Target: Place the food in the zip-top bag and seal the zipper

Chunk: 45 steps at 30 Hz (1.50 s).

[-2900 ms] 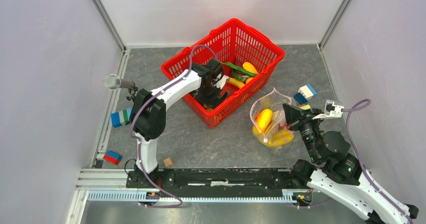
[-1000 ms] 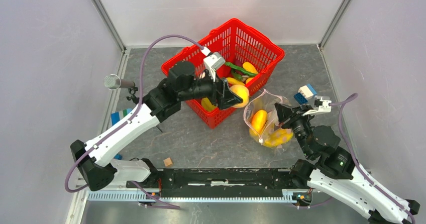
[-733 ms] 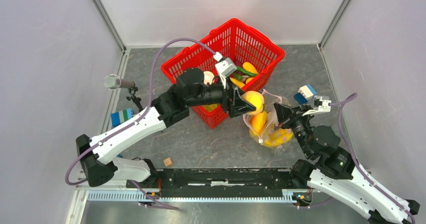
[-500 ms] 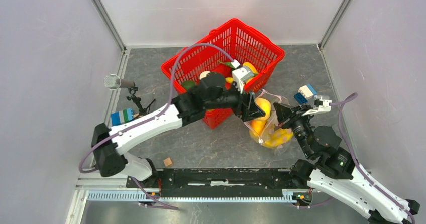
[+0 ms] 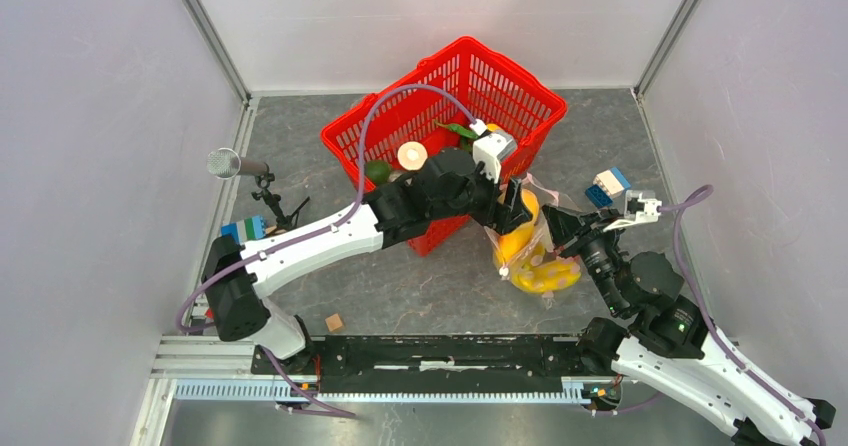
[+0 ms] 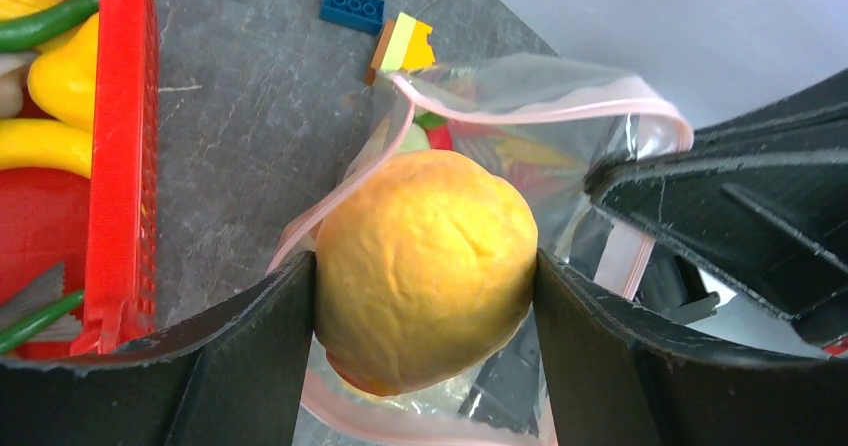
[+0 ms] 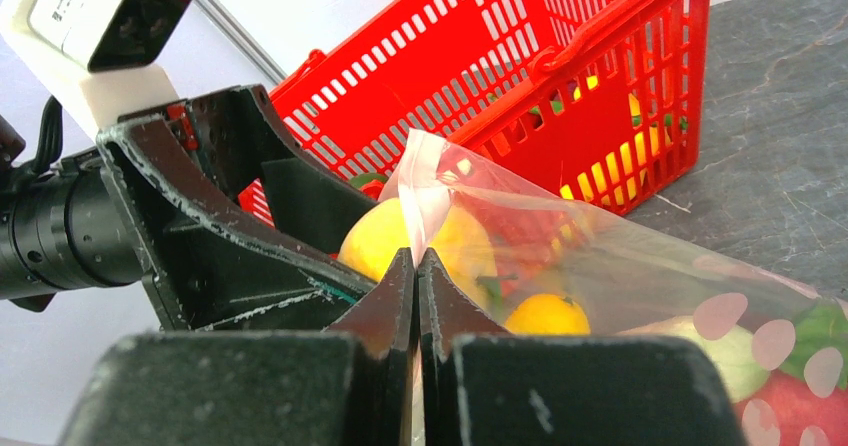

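My left gripper [image 6: 425,266] is shut on a round yellow-orange piece of food [image 6: 425,256], held right over the open mouth of the zip-top bag [image 6: 520,106]. In the top view that gripper [image 5: 518,211] has reached past the red basket's [image 5: 500,76] near corner to the bag [image 5: 540,271]. My right gripper [image 7: 417,256] is shut on the bag's rim, pinching the pinkish zipper [image 7: 425,191] and holding it up. Through the clear plastic show an orange fruit [image 7: 545,316] and a red one [image 7: 790,406]. More food [image 6: 60,81] lies in the basket.
Building bricks lie right of the bag [image 5: 608,184] and by the left wall [image 5: 242,234]. A small wooden cube [image 5: 334,322] sits near the front rail. A grey microphone on a stand [image 5: 228,163] is at the left. White walls enclose the floor.
My left arm has swung right from the basket, carrying the yellow-orange fruit to the bag's mouth. The right gripper has kept its hold on the bag's rim.
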Each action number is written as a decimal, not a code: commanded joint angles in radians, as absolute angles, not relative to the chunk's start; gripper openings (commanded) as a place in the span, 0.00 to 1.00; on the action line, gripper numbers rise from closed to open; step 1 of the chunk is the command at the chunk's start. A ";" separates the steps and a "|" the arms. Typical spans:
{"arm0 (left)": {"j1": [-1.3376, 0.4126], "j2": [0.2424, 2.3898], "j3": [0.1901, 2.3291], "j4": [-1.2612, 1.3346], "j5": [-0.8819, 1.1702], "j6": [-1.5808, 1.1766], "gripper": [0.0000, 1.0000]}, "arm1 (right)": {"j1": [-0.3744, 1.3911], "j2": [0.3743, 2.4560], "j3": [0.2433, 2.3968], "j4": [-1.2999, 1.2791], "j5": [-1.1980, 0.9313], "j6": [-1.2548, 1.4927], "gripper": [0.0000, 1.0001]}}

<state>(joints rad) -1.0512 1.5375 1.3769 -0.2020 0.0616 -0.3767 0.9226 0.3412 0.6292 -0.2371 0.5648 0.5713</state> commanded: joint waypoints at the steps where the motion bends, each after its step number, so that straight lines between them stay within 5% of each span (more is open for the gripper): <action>1: -1.060 1.572 1.438 -0.142 0.067 -0.419 0.33 | 0.924 0.319 0.628 -0.153 0.542 0.569 0.02; 8: -1.079 1.632 1.452 -0.077 0.130 -0.463 0.46 | 0.925 0.291 0.594 -0.106 0.544 0.599 0.02; 12: -1.084 1.629 1.424 -0.012 0.164 -0.486 0.68 | 0.925 0.287 0.599 -0.124 0.565 0.624 0.03; 17: -1.084 1.593 1.412 0.033 0.247 -0.463 0.81 | 0.925 0.263 0.601 -0.159 0.622 0.632 0.03; 19: -1.084 1.592 1.414 0.032 0.330 -0.419 0.99 | 0.924 0.245 0.612 -0.193 0.674 0.634 0.03; 36: -1.086 1.455 1.406 0.020 0.493 -0.350 1.00 | 0.925 -0.008 0.538 -0.255 0.930 0.718 0.02; 45: -1.084 1.276 1.296 -0.119 0.104 -0.196 1.00 | 0.925 0.054 0.626 -0.398 0.940 0.725 0.04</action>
<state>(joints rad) -1.0840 1.3178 1.3315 -0.0330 0.3492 -0.3241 0.9222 0.0078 0.5495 -0.3435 0.9413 0.7280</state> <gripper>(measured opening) 0.994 0.037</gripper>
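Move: The bag's middle, with food already in it, lies about 6 cm right of the left hand, 4 cm back and 12 cm below. The right fingers' pinch on the bag rim is roughly 5 cm right, 3 cm back and 3 cm above. The red basket's middle is some 18 cm ahead and 13 cm left; toy bricks sit about 13 cm ahead and 23 cm right. From the right hand, the bag's middle is about 15 cm straight below and 2 cm back. The orange-yellow fruit, already held at the bag's mouth, is carried about 5 cm right with a small dip, and the left fingers open wide to let it go. The emptied hand backs off turning some 20 degrees clockwise, then rises about 10 cm, swinging left. The right hand keeps its pinch on the rim, at first nearly still, then draws it about 10 cm right, rolling and turning clockwise. ##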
